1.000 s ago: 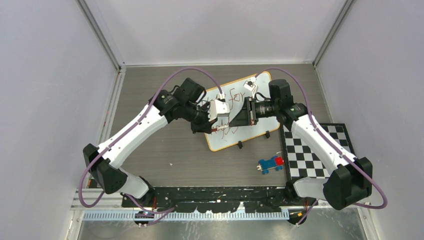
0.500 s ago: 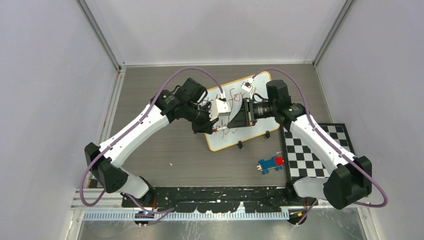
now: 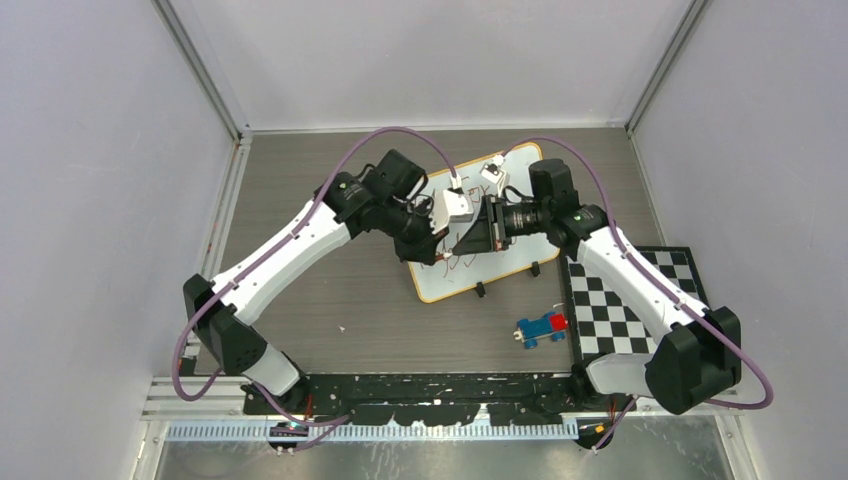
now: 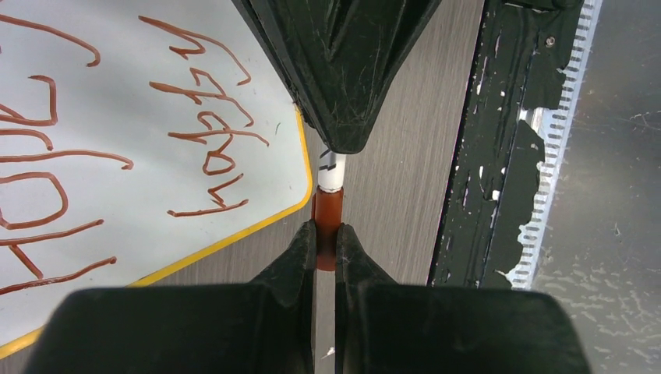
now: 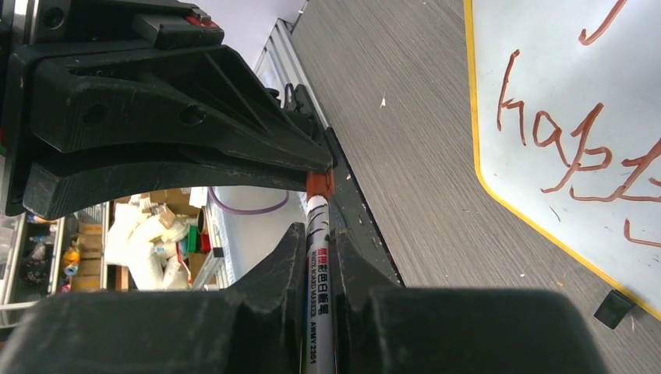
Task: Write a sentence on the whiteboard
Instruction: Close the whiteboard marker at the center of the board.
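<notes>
The whiteboard (image 3: 450, 285) lies tilted at the table's middle, with the reddish-brown sentence (image 3: 462, 263) partly hidden under both grippers. My left gripper (image 3: 437, 250) and right gripper (image 3: 468, 240) meet tip to tip above its left part. In the left wrist view, my left gripper (image 4: 326, 234) is shut on a reddish-brown marker cap (image 4: 327, 209), which sits on the end of the white marker (image 4: 331, 171). In the right wrist view, my right gripper (image 5: 318, 234) is shut on the marker (image 5: 318, 269) barrel. The whiteboard (image 4: 117, 101) and the sentence (image 4: 210, 148) lie to the right there.
A blue and red toy train (image 3: 541, 327) lies near the front right of the board. A checkered mat (image 3: 630, 300) covers the right side. Two black clips (image 3: 480, 290) sit on the board's near rim.
My left arm has shifted slightly right, with its gripper still up against the right gripper. The right gripper has shifted slightly left. Both stay shut.
</notes>
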`<action>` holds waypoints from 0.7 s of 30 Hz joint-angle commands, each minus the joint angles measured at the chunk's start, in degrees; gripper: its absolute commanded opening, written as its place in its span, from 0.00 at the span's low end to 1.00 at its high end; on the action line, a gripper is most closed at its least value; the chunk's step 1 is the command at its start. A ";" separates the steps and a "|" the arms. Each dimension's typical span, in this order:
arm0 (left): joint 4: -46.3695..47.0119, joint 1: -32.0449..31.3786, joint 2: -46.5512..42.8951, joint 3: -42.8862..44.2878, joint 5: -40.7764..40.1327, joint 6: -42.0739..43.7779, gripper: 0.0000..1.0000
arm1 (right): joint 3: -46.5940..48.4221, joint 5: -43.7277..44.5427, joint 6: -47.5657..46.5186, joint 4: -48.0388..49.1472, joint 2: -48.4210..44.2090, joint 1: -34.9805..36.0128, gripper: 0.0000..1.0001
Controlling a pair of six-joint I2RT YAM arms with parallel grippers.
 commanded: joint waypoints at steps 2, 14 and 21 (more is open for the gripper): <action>4.88 -1.52 1.63 6.32 4.10 -4.29 0.00 | 0.28 -0.17 2.19 5.78 0.59 0.76 0.00; 1.36 7.79 -2.61 7.01 10.26 -4.90 0.49 | 6.43 -1.94 4.62 6.27 -0.46 -7.80 0.00; 13.95 15.82 -8.65 -2.73 18.18 -13.92 0.60 | 5.12 -3.59 15.49 16.87 -1.16 -8.10 0.00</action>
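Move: The left hand still pinches the reddish-brown cap, seated on the marker, right at its fingertips; the marker barrel runs off about 7 cm to its right, and the whiteboard's middle is some 14 cm ahead, 9 cm to the right and 15 cm below. The right hand still grips the barrel: the cap is about 5 cm to its left and 1 cm lower, while the board's middle lies some 14 cm ahead, 4 cm right and 16 cm below. The left hand, after easing up a little with the cap still pinched, opens its fingers to over half and comes free of the cap, pulling up about 5.5 cm, forward and then left as its fingertips tip up and swing counter-clockwise, nearly 20 degrees in all. The right hand keeps its grip on the barrel and carries the capped marker forward and up, about 5 cm each, and a little to the right over the written board, turning slightly clockwise. ##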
